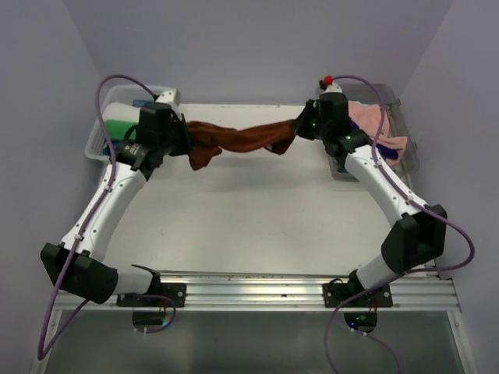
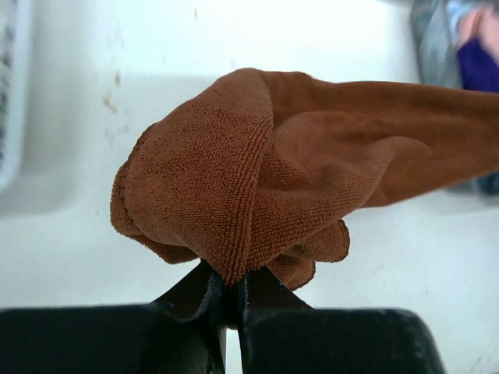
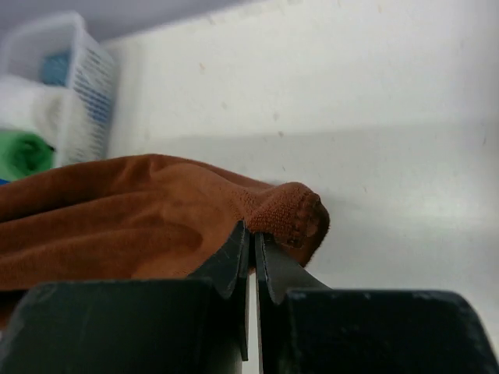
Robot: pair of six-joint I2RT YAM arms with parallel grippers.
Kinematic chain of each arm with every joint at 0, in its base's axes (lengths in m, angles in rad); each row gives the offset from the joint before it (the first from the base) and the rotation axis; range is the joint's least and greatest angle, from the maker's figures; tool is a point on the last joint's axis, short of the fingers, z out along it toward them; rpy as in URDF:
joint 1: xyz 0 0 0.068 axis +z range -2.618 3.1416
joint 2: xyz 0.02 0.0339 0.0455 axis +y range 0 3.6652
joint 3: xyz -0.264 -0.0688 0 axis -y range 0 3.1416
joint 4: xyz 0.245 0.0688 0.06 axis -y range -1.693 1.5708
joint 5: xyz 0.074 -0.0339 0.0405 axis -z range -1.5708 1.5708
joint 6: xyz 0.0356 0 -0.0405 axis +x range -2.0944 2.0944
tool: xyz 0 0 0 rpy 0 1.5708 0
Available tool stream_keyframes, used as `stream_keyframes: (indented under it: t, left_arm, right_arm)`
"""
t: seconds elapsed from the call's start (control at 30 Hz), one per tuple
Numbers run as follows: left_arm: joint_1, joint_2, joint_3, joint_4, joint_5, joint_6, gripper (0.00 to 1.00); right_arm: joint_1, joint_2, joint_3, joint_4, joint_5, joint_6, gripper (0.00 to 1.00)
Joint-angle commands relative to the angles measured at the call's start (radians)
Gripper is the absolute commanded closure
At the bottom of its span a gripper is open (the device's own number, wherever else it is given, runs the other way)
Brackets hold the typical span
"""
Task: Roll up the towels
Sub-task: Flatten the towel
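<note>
A rust-brown towel [image 1: 238, 140] hangs stretched between my two grippers above the far part of the white table [image 1: 249, 226]. My left gripper [image 1: 185, 142] is shut on its bunched left end [image 2: 234, 195], with the cloth pinched between the fingertips [image 2: 230, 284]. My right gripper [image 1: 300, 128] is shut on the towel's right corner [image 3: 292, 214], the jaws closed tight [image 3: 252, 238]. A pink towel [image 1: 373, 121] and a purple one [image 1: 390, 152] lie in the right bin. Green [image 1: 121, 128], white and blue towels sit in the left bin.
A clear plastic bin [image 1: 97, 144] stands at the far left, another clear bin [image 1: 411, 148] at the far right. The left bin also shows as a white basket [image 3: 86, 86] in the right wrist view. A metal rail [image 1: 257, 284] runs along the near edge.
</note>
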Motion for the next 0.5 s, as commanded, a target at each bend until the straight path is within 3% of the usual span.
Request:
stream_keyframes:
  t: [0.0,0.23,0.27,0.3,0.37,0.4,0.47]
  left_arm:
    - [0.052,-0.030,0.160,-0.043,-0.032,0.097,1.00]
    - [0.121,-0.075,0.248,-0.093,-0.034,0.127,0.98]
    - [0.121,-0.079,0.236,-0.095,-0.026,0.126,0.91]
    - [0.121,-0.081,0.221,-0.081,-0.005,0.121,0.65]
    - [0.123,-0.061,0.172,-0.061,0.001,0.106,0.49]
    - [0.123,-0.009,0.176,-0.066,0.001,0.094,0.35]
    - [0.123,0.055,0.179,-0.055,0.029,0.090,0.23]
  right_arm:
    - [-0.005,-0.158,0.108,-0.013,0.068,-0.024,1.00]
    - [-0.003,-0.414,0.010,-0.055,0.087,-0.062,1.00]
    - [-0.002,-0.436,-0.053,-0.065,0.080,-0.061,1.00]
    - [-0.002,-0.457,-0.088,-0.088,0.068,-0.055,1.00]
    - [-0.002,-0.495,-0.209,-0.119,0.039,-0.017,1.00]
    - [0.001,-0.505,-0.257,-0.134,0.033,0.003,1.00]
    - [0.015,-0.535,-0.420,-0.130,0.054,0.069,1.00]
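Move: Both grippers already hold the brown towel in the air, by its two ends. Its middle hangs about 16 cm right of the left hand, 3 cm ahead and 4 cm lower, and about 17 cm left of the right hand, 5 cm nearer the base. The white bin stands some 20 cm left of the left hand and 12 cm ahead. The grey bin is about 25 cm right of the right hand and 4 cm ahead, both bins well below. Whip the right gripper up about 17 cm while drawing it back some 11 cm and a little right, towards the grey bin's side, fingertips tilting up, then start down again, keeping the towel end pinched. Lift the left gripper about 11 cm and slightly left, tilting up some 15 degrees, then open it wide to let its end go. ##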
